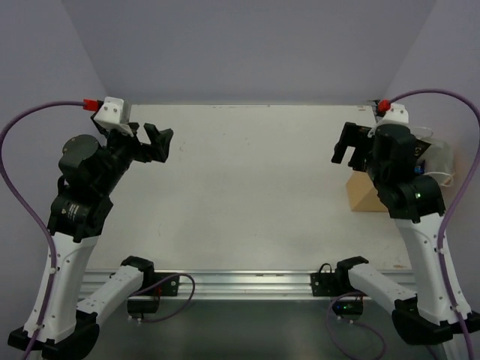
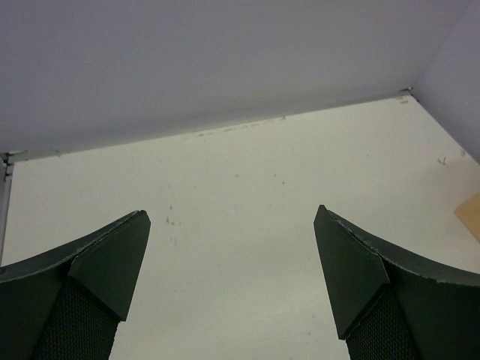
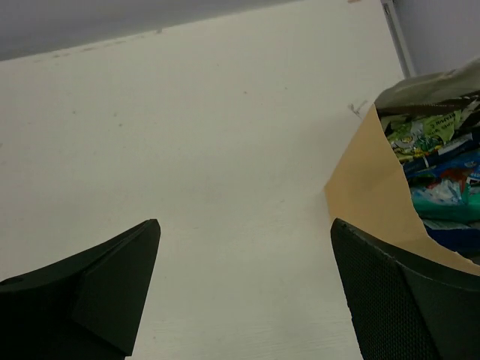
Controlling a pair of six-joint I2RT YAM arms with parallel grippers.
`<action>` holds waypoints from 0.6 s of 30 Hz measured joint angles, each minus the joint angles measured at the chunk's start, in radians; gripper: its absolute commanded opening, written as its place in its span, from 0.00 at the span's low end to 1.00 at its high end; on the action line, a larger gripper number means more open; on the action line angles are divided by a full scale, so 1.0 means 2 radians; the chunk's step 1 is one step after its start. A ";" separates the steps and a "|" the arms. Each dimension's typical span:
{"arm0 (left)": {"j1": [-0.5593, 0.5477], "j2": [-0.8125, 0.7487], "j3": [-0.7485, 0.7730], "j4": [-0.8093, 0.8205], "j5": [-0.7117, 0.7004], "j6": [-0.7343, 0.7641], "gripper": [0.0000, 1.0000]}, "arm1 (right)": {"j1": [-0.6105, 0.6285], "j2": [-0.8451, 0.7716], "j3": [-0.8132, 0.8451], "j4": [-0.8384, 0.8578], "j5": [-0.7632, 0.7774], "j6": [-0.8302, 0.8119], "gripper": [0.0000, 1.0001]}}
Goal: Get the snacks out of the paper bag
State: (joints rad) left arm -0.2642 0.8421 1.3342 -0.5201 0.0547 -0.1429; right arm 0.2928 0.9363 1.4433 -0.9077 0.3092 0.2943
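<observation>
The tan paper bag [image 1: 366, 195] stands upright at the table's right edge, mostly hidden behind my right arm. In the right wrist view its open mouth [image 3: 375, 195] faces the camera, and the snacks [image 3: 439, 169] show inside: shiny green-yellow, blue and teal packets. My right gripper [image 1: 342, 145] [image 3: 246, 222] hangs open just left of the bag, holding nothing. At the table's left side my left gripper [image 1: 162, 142] [image 2: 232, 211] is also open and empty above bare table, with a corner of the bag [image 2: 470, 214] at the far right of its view.
The white table [image 1: 247, 172] meets grey walls at the back and sides. A metal rail [image 1: 247, 279] with both arm bases runs along the near edge. Clear plastic [image 1: 442, 154] sits at the far right behind the bag.
</observation>
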 measured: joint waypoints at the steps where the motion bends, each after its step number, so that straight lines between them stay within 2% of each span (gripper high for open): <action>1: 0.000 0.000 -0.007 -0.004 0.005 -0.002 1.00 | -0.016 0.014 -0.004 -0.005 0.000 0.003 0.99; 5: 0.000 -0.002 -0.031 -0.016 0.023 -0.013 1.00 | -0.073 0.054 -0.012 -0.012 0.009 0.010 0.97; 16: 0.000 -0.006 -0.042 -0.048 0.033 -0.010 1.00 | -0.155 0.098 -0.037 0.009 0.031 0.014 0.95; 18: 0.000 -0.006 -0.042 -0.052 0.033 -0.005 1.00 | -0.169 0.102 -0.047 0.018 0.031 0.013 0.89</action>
State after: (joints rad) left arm -0.2646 0.8295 1.2499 -0.6247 0.1207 -0.1532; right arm -0.0448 1.1404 1.3491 -0.8711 0.3721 0.3199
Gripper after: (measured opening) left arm 0.996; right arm 0.940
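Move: The snacks sit inside the paper bag, roughly 16 cm to the right of my open right hand, about 5 cm farther out and some 24 cm below it. The bag stands around them, its middle likewise about 16 cm right and 5 cm ahead; the green packet lies at its far left, about 13 cm right and 9 cm ahead. From my left hand the snacks are about 60 cm to the right and 4 cm ahead. I sweep my right hand about 10 cm to the right and 8 cm down, with some 4 cm of forward reach mostly early on, towards the mouth of the paper bag. On the way I swing the fingers clockwise by some 25 degrees and tip them further down, keeping them wide. My left hand, empty and open, sinks about 6 cm with its fingertips dipping slightly. ##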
